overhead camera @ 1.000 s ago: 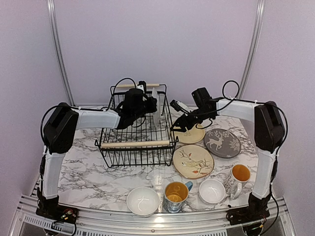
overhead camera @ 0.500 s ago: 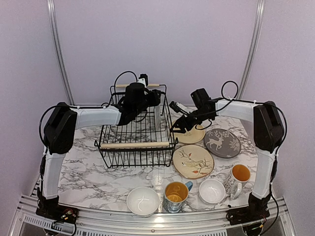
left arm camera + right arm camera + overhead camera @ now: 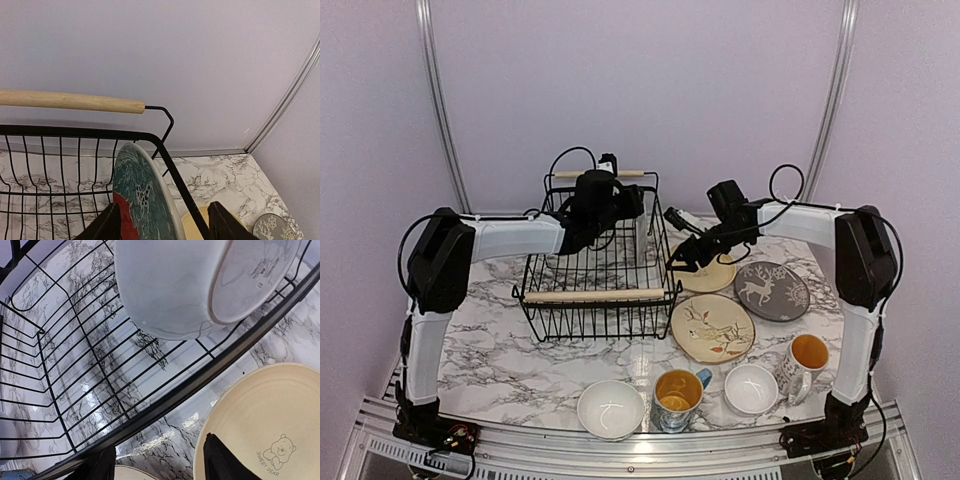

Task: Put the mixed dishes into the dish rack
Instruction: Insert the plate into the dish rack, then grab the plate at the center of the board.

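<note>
The dish rack (image 3: 590, 312) stands left of centre on the table. In it a teal leaf-shaped plate (image 3: 142, 197) stands on edge at the right wall, with red as part of its pattern. My left gripper (image 3: 165, 227) is open, with a finger on each side of the teal plate and clear gaps between. My right gripper (image 3: 160, 465) is open and empty. It hangs low between the rack's rim (image 3: 200, 380) and the pale yellow plate (image 3: 265, 425). From the right wrist the teal plate's white underside (image 3: 200, 285) shows.
The pale yellow plate (image 3: 712, 275), a grey reindeer plate (image 3: 772, 290) and a cream bird plate (image 3: 712, 327) lie right of the rack. Two white bowls (image 3: 611, 408) (image 3: 751, 388) and two mugs (image 3: 678, 397) (image 3: 805, 360) stand along the near edge. The rack's wooden handle (image 3: 75, 100) runs above its rim.
My left gripper has opened and let go of the teal plate, which now stands on edge in the rack. The right arm has barely moved.
</note>
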Controlling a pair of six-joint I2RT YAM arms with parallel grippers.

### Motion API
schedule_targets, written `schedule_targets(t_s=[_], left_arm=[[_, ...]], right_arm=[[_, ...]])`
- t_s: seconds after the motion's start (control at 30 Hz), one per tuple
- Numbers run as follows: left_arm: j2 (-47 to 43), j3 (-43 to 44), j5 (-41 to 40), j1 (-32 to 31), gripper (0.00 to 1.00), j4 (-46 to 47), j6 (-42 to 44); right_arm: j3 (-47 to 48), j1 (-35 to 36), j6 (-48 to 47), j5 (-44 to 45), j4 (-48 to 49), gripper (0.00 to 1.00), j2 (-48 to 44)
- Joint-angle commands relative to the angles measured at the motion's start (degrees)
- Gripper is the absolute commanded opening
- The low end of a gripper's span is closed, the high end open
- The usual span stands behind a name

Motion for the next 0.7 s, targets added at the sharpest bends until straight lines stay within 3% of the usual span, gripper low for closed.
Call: schedule_targets(t_s=[0.0, 0.17, 0.4, 0.67], left_arm=[[-5.73, -1.78, -1.83, -0.14, 0.64, -0.38, 1.66], [-10.74, -2.54, -4.82, -1.12, 0.66, -3.6, 3.71], [-20.33, -6.72, -7.47, -3.16, 0.68, -9.87, 6.39], [-28.98, -11.87, 1.21, -6.48, 0.61, -19.89, 9.19]], right_arm=[[2.63, -1.48, -0.68, 1.37, -1.97, 0.58, -0.09], [4.45, -7.73, -0.41, 2.37, -4.36, 0.6, -1.28], [0.16, -16.18, -2.04, 8.64, -5.46, 0.6, -7.36], [-8.4, -29.77, -4.79, 14.41, -7.53, 0.6, -11.68]])
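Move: The red-and-teal plate stands on edge in the dish rack, its middle about 4 cm ahead of the left hand, 1 cm right and 9 cm below, its rim between the open fingers; the rack's far handle is 17 cm ahead, 10 cm left. From the right hand that plate is 9 cm ahead, 10 cm left; the grey deer plate, its goal, lies level, 25 cm right and 11 cm below, the cream plate 8 cm ahead, 5 cm right. The left hand, its fingers already open, backs off from the upper rim of the red-and-teal plate, rising nearly 15 cm while drawing some 10 cm back and a little left, its fingers tipping slightly up. Meanwhile the empty right hand leaves the rack's right side and sweeps about 22 cm right and some 6 cm forward, passing the cream plate to come over the far part of the grey deer plate, turning clockwise with its fingers kept open. ##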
